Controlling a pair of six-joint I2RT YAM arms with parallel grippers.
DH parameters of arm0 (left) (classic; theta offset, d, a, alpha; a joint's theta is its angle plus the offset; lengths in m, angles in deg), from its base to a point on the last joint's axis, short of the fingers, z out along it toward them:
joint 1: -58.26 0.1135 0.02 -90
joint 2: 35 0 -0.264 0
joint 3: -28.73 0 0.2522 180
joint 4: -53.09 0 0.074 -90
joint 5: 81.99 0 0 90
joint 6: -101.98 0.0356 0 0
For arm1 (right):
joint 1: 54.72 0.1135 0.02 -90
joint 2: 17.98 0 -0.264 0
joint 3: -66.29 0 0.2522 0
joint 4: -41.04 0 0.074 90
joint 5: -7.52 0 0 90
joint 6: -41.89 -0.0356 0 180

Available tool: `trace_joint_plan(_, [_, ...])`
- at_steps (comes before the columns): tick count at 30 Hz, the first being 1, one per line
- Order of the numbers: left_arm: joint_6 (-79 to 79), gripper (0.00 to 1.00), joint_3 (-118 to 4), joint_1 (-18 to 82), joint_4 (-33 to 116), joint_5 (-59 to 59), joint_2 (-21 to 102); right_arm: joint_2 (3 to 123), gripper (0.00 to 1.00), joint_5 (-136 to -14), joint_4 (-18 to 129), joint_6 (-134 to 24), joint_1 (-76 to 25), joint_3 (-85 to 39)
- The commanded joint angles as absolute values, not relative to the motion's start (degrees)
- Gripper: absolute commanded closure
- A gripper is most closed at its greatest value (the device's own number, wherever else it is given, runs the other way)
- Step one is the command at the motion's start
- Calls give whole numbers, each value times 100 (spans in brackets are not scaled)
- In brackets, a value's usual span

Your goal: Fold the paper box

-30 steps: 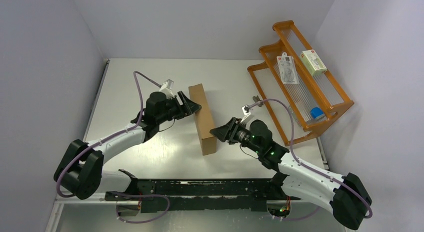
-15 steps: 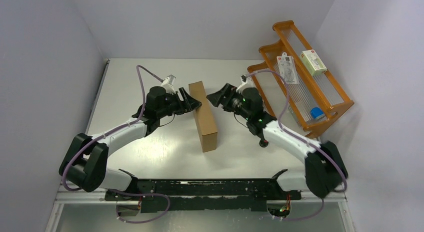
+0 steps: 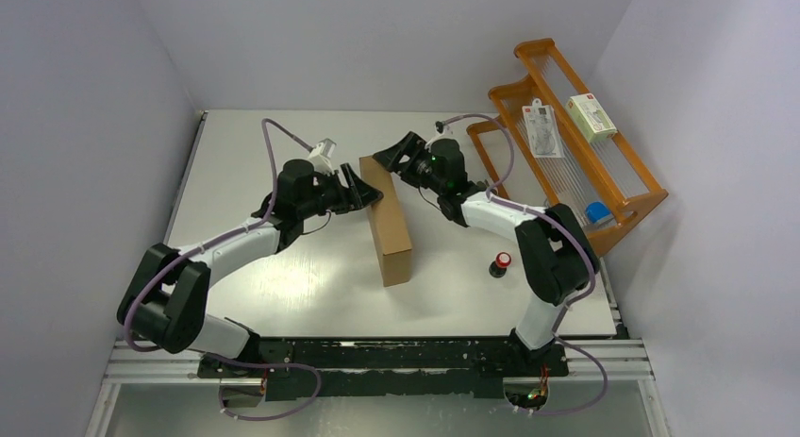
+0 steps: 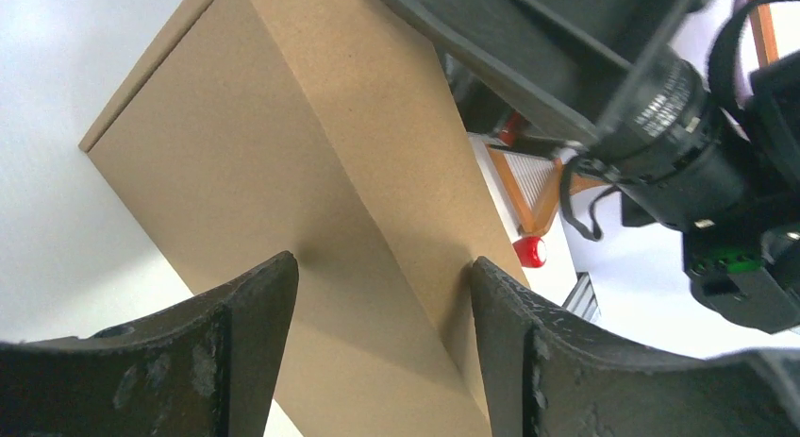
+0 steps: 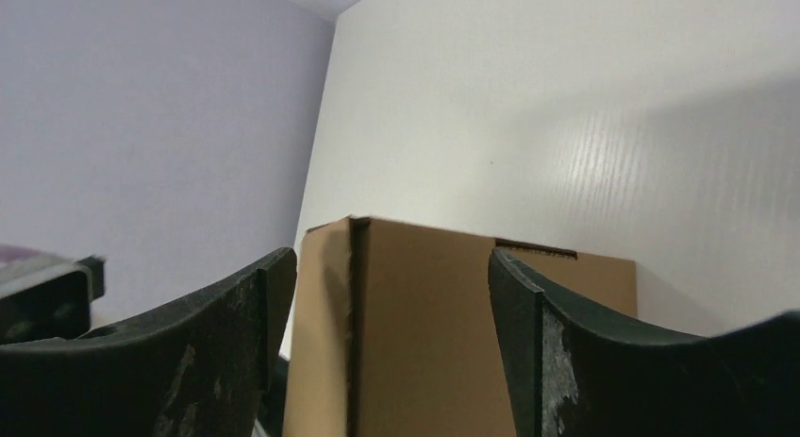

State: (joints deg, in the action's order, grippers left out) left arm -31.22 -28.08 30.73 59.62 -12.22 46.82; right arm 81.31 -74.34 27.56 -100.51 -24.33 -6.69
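The paper box (image 3: 389, 225) is a folded brown cardboard box that stands on a long narrow side mid-table, running near to far. My left gripper (image 3: 366, 193) is open against its upper left edge. In the left wrist view one finger lies over the broad face and the other over the narrow face of the box (image 4: 283, 154), with my left gripper (image 4: 380, 267) not clamped across it. My right gripper (image 3: 385, 159) hovers open at the box's far end. The right wrist view shows that end of the box (image 5: 472, 324) framed by my right gripper (image 5: 391, 258), without touching it.
An orange wire rack (image 3: 575, 163) stands at the right, holding a white-and-green carton (image 3: 591, 116), a packet and a blue item (image 3: 596, 212). A small red-topped object (image 3: 501, 262) sits on the table right of the box. Walls close in on the left, back and right.
My right arm swung from the box's near right side up to its far end, and its jaws opened wider. The left gripper and the box barely moved.
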Motion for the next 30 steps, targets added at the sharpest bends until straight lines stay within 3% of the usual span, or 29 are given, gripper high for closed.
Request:
trace_joint_plan(1, [-2704,30,-2690,3066,5298,-1410,5015,8507,26,-7590,2263,-10469,-2511,-820])
trace_joint_plan(6, [-2722,30,-2632,3067,5416,-1521,5094,8827,34,-7727,2076,-10776,-2536,-773])
trace_joint_plan(12, [-2625,31,-2599,3066,5289,-1449,5080,8914,53,-7705,1981,-11178,-2536,-373])
trace_joint_plan(13, [-2611,31,-2592,3066,5260,-1410,5062,8900,57,-7722,1944,-11267,-2533,-240])
trace_joint_plan(15, [-2581,31,-2561,3075,5239,-1376,5057,8839,75,-7759,1827,-11477,-2534,57])
trace_joint_plan(17, [-2577,31,-2523,3075,5225,-1360,5076,8765,82,-7849,1891,-11590,-2524,281])
trace_joint_plan(26, [-2413,31,-2534,3226,4946,-1333,5092,8284,84,-7836,2281,-11331,-2406,623])
trace_joint_plan(30, [-2277,31,-2570,3429,4663,-1256,4956,7864,79,-7726,2576,-10954,-2415,390])
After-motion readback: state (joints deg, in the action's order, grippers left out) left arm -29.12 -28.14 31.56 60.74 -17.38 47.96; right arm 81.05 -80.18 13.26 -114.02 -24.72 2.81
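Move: The box stands on edge; its far top-right corner is right at the right fingertips, level ahead, about 1 cm left and 2 cm lower. The box's middle is some 12 cm back, 2 cm left and 10 cm below; the left gripper is roughly 9 cm back and 6 cm left at about the same height. From the left hand, that corner is about 7 cm ahead, 5 cm right and level in height. The right hand dips forward, closes on the box's far top-right edge, then draws about 3 cm right and back. ##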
